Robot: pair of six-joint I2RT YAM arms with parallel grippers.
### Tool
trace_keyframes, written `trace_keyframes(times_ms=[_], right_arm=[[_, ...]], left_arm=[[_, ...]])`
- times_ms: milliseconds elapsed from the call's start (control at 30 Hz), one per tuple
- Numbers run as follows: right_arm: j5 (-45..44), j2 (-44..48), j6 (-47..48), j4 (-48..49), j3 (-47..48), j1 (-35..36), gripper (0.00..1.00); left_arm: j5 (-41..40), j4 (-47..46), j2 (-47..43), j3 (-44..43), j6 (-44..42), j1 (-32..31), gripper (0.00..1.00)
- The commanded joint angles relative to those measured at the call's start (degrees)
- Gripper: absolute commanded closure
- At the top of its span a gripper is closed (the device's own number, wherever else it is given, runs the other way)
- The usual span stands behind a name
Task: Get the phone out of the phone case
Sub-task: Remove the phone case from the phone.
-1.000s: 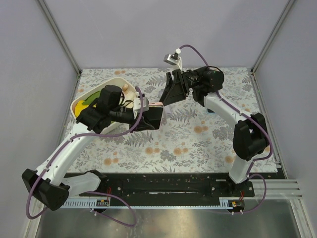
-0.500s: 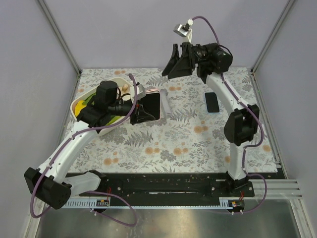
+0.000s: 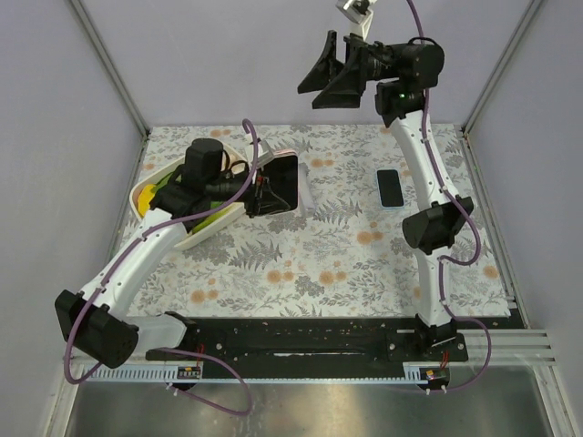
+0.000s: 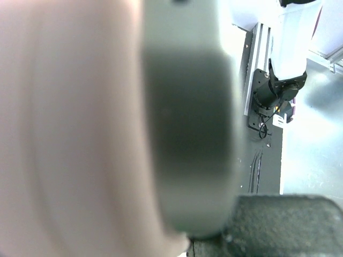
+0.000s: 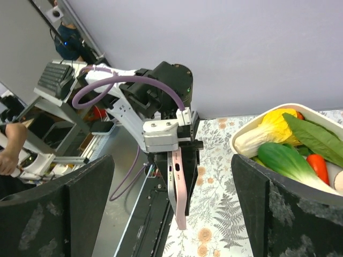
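My left gripper point(image 3: 259, 194) is shut on the pink phone case point(image 3: 281, 182) and holds it on edge above the table's left middle, its dark face toward the top camera. In the right wrist view the phone case point(image 5: 180, 188) shows edge-on: a grey edge runs along the pink one, and the pink edge bows away at its lower end. Whether that grey edge is the phone, I cannot tell. The case point(image 4: 80, 128) fills the left wrist view as a blur. My right gripper point(image 3: 321, 80) hangs high over the back of the table, open, nothing between its fingers point(image 5: 59, 214).
A dark phone point(image 3: 390, 188) lies flat on the floral cloth at the right. A white bowl point(image 3: 146, 194) of vegetables stands at the left, close behind the left gripper; the bowl point(image 5: 278, 110) also shows in the right wrist view. Grey walls enclose the table.
My right gripper has let go near the case, opened wide and risen up and back. The left gripper has swung the case slightly right, still shut on it.
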State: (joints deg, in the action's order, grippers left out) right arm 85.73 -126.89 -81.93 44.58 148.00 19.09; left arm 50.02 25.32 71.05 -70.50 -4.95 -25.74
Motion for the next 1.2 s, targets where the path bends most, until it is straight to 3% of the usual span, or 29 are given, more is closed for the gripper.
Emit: trace_keyframes(times_ms=[0,167,267,333,767,933,1167], right_arm=[[-6.62,-2.57,23.98,-29.51,5.53,-1.6,0.01],[-15.05,-2.66,39.72,-49.38,6.59,-2.3,0.0],[-23.73,-1.79,59.34,-72.88,11.67,-2.22,0.01],[-30.86,1.54,72.12,-83.91,10.13,-1.43,0.0],[-41.35,35.29,95.02,-83.52,-38.37,2.09,0.01],[-38.46,43.21,100.2,-83.77,-47.09,3.49,0.0],[-30.72,47.87,113.02,-92.99,-50.45,6.83,0.05]], left_arm=[[-0.27,-4.76,0.58,-5.35,1.7,0.34,1.0],[-0.89,-4.23,1.2,-5.7,1.44,0.42,1.0],[-0.98,-4.14,1.2,-5.26,1.26,0.69,1.0],[-1.06,-3.88,1.02,-4.74,0.82,0.78,1.0],[0.51,-1.86,0.23,-0.87,-4.18,2.62,1.0],[2.8,1.74,1.55,-1.39,-8.75,2.62,1.0],[7.19,7.46,2.34,-1.31,-17.88,2.36,1.0]])
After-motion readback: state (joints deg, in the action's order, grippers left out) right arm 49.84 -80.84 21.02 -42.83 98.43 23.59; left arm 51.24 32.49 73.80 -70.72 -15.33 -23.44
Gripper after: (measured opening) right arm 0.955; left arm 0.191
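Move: The left hand already holds the cased phone by its near end, its middle some 3 cm ahead and 3 cm right of the finger pads, level with them; the vegetable bowl is 20 cm ahead, 28 cm left and 25 cm below. From the empty right hand the phone is about 5 cm back, 7 cm left and 20 cm below. The clear sleeve lies roughly 16 cm ahead, 1 cm right, the black slab 15 cm ahead, 31 cm right, both 50 cm below. The left fingers keep their pinch on the cased phone, easing it down about 3 cm. The right hand, touching nothing, swings forward some 12 cm and down, then sweeps back past its starting reach, ending 12 cm lower, slightly farther right and nearer the phone's height; its wide-open fingers turn clockwise and dip, still pointing left towards the phone. ##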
